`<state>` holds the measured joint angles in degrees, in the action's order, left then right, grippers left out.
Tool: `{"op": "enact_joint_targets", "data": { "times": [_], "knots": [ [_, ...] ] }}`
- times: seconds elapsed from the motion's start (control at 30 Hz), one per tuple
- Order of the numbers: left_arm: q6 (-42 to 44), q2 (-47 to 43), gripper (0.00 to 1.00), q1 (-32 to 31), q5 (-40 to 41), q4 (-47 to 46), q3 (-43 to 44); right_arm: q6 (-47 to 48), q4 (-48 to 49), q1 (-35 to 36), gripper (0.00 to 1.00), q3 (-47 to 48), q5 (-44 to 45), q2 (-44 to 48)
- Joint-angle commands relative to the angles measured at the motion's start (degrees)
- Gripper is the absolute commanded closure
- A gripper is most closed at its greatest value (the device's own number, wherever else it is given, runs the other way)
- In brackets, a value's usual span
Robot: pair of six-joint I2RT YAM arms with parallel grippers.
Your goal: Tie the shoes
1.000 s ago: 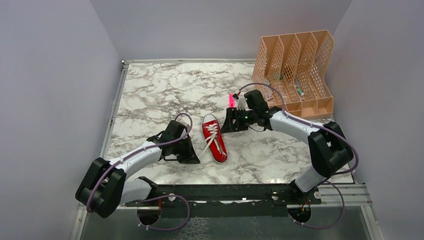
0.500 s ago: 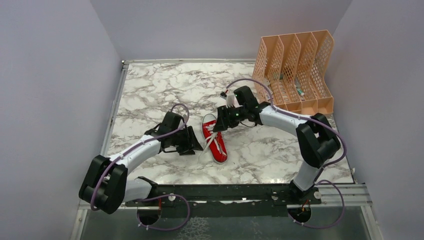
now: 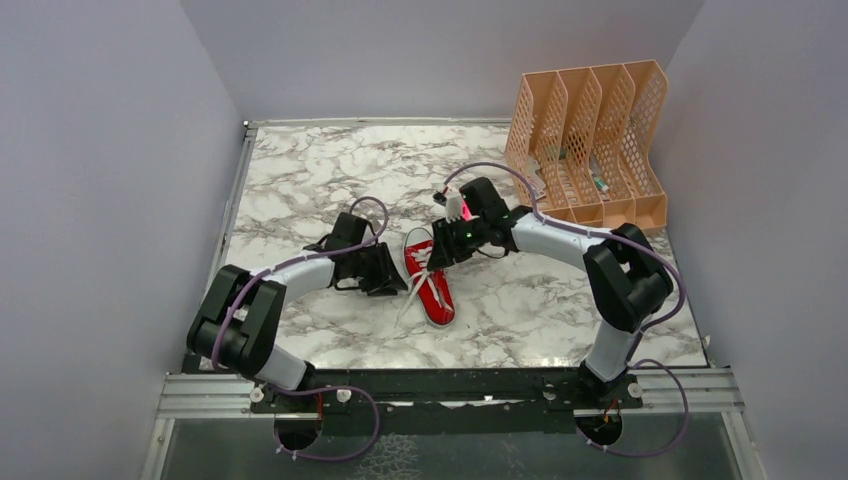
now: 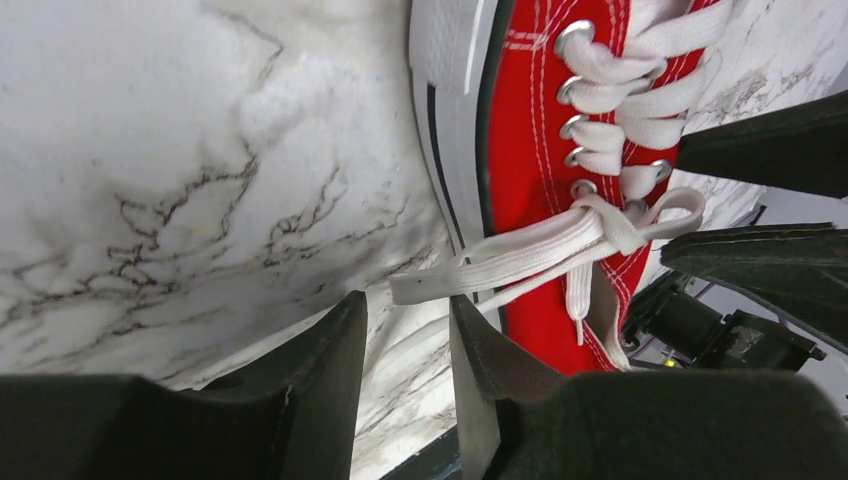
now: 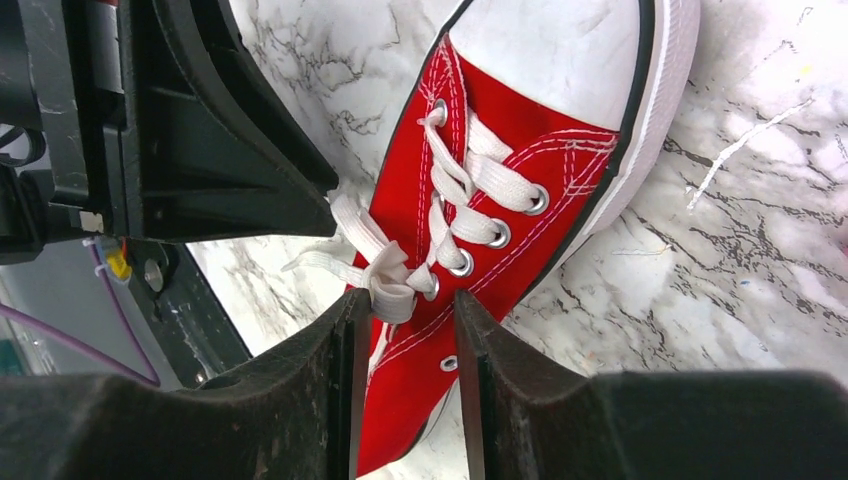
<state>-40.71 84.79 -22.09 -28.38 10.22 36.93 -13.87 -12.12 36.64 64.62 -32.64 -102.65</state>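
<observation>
The shoes are one small red sneaker (image 3: 433,287) with a white sole, lying mid-table with its toe towards the back. Its white laces (image 4: 520,255) run loosely crossed from the top eyelets off its left side. My left gripper (image 3: 392,282) sits at the sneaker's left side. It is open (image 4: 408,325), with the lace ends just past its fingertips and white lace between the jaws. My right gripper (image 3: 438,257) hovers over the sneaker's tongue end. It is open too (image 5: 405,318), its jaws astride the red upper (image 5: 500,200), with the lace crossing (image 5: 392,290) against its left fingertip.
A peach mesh file rack (image 3: 590,140) stands at the back right. A small pink object (image 3: 464,216) peeks out behind my right wrist. White walls close in on both sides of the marble table (image 3: 320,180). The arms' base rail (image 3: 450,385) runs along the near edge.
My left gripper opened and moved forward to the lace ends. The right gripper swung left from beside the shoe to over its laces, and its jaws narrowed.
</observation>
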Motion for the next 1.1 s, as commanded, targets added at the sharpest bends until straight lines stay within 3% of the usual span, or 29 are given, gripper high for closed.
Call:
{"op": "enact_joint_targets", "data": {
  "times": [0.0, 0.3, 0.57, 0.73, 0.87, 1.07],
  "knots": [
    [4.0, 1.62, 0.64, 0.2, 0.08, -1.45, 3.05, 0.69, -1.65, 0.93, 0.6, 2.37, 3.24, -1.3],
    [5.9, 5.6, 0.65, 0.2, 0.56, -0.29, 4.15, 0.33, -4.0, 2.42, 0.59, 4.67, 7.54, -1.74],
    [5.98, 7.35, 0.69, 0.2, 1.64, -0.08, 4.17, -0.19, -5.2, 2.65, 0.77, 4.15, 11.58, -0.92],
    [6.16, 9.83, 0.78, 0.2, 1.16, 0.49, 4.58, -2.15, -5.33, 2.65, 0.99, 4.09, 12.56, 0.95],
    [6.83, 10.92, 1.0, 0.14, 2.34, 1.62, 5.18, -5.46, -5.13, 2.67, 1.0, 3.26, 15.38, 3.35],
    [7.32, 11.71, 1.0, 0.11, 5.36, 6.71, 6.05, -5.71, -4.11, 2.21, 1.0, -0.77, 23.02, 8.26]
  ]
}}
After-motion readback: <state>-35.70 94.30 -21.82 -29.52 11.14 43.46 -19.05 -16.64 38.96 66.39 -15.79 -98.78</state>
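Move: The left hand's lace loop reaches its half-open fingertips, its end only about 1 cm ahead, 1 cm right and 1 cm below; the loose lace tail lies some 7 cm behind and 3 cm below. The right hand's small loop at the knot is level fore and aft, about 1 cm left and 1 cm below. From the right hand, the shoe's middle is roughly 4 cm back and 4 cm below, straight in line sideways, and the pink strip about 13 cm ahead, 7 cm right and 6 cm below. The left hand eases about 2 cm forward and nearly as far down onto the lace loop at the shoe's near-left side, then shuts its half-open fingers and pinches the loop's end low beside the sole. The right hand edges about 1 cm forward around the small loop above the knot, dips slightly and closes to pinch it, then rises some 1.5 cm and draws it right, away from the knot and a little farther forward, turning about 10 degrees clockwise. ##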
